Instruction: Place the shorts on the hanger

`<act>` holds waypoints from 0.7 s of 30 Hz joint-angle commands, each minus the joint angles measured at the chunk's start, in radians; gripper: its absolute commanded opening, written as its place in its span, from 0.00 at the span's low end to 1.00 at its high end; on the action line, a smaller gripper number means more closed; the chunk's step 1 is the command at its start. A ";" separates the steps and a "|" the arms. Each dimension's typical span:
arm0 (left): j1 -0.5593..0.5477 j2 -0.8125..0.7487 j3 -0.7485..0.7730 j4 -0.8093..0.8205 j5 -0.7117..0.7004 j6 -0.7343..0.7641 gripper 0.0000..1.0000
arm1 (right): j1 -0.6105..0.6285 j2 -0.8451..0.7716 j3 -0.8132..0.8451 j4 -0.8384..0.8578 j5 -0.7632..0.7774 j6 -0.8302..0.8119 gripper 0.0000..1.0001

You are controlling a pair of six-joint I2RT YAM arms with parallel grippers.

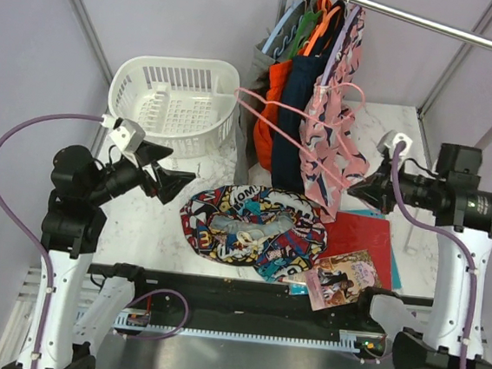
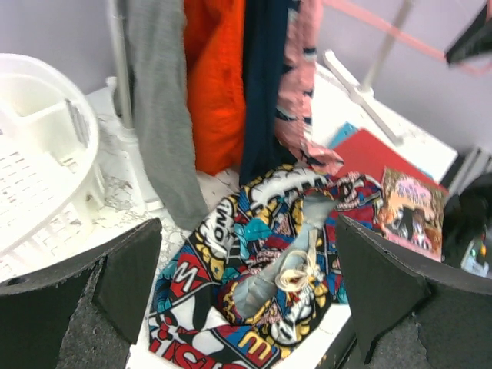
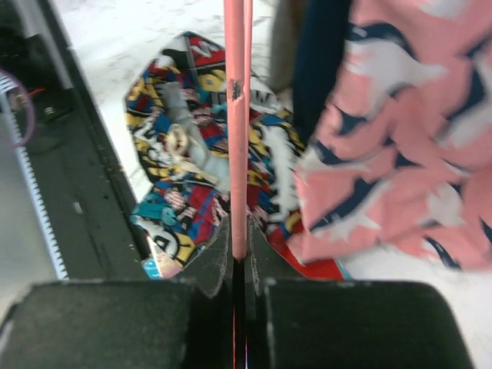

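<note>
The comic-print shorts [image 1: 250,229] lie crumpled on the white table near its front edge; they also show in the left wrist view as the shorts [image 2: 254,254] and in the right wrist view as the shorts [image 3: 177,154]. My right gripper [image 1: 363,185] is shut on the pale-pink wire hanger [image 1: 275,105], which it holds in the air above and behind the shorts. The hanger's bar [image 3: 234,115] runs straight out from the closed right gripper [image 3: 239,246]. My left gripper [image 1: 171,167] hovers wide open just left of the shorts, and nothing is between the jaws of the left gripper [image 2: 247,231].
A white basket [image 1: 174,99] stands at the back left. Grey, orange, navy and pink patterned garments [image 1: 328,149] hang from a metal rail [image 1: 435,27] at the back. A red folder [image 1: 363,235] and a picture book [image 1: 342,277] lie right of the shorts.
</note>
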 commanded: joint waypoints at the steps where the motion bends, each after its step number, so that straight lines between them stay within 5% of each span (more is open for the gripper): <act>1: 0.059 -0.018 -0.015 0.108 0.013 -0.148 0.99 | 0.310 0.003 -0.021 0.267 0.043 0.215 0.00; 4: 0.075 -0.010 0.011 0.092 0.019 -0.139 0.99 | 0.445 0.022 -0.041 0.394 0.164 0.309 0.00; 7: 0.075 0.007 0.099 -0.031 0.042 0.040 0.99 | 0.607 0.107 0.000 0.278 0.283 0.173 0.00; 8: 0.075 0.022 0.127 -0.077 0.041 0.218 0.99 | 0.666 0.127 0.005 0.244 0.310 0.138 0.00; 10: 0.075 0.039 0.211 -0.188 0.057 0.398 0.99 | 0.708 0.165 0.002 0.165 0.365 0.018 0.00; 14: 0.072 0.215 0.395 -0.673 0.113 0.890 0.94 | 0.733 0.167 -0.061 0.182 0.417 -0.028 0.00; 21: 0.013 0.334 0.344 -0.906 0.183 1.172 0.95 | 0.762 0.170 -0.113 0.276 0.442 0.008 0.00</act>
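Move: From the left hand, the free end of the pink hanger lies about 11 cm ahead, 8 cm to the right and perhaps 6 cm higher; the empty basket's middle is some 25 cm ahead, 8 cm left and 22 cm lower. The right hand already grips the hanger's other end; from it the shorts lie about 20 cm left, 3 cm ahead and 27 cm down, the hanging pink garment roughly 13 cm ahead and 8 cm left, near its height. Leftward and then down, the right arm brings the gripped hanger away from the hanging pink garment to above the shorts, about 11 cm left and 9 cm lower, turning counter-clockwise and dipping its fingertips. The left hand, fingers still wide open, eases up 3 cm and slightly left, then drops 4 cm while rolling and tipping its fingers down some 30 degrees to meet the free end. ##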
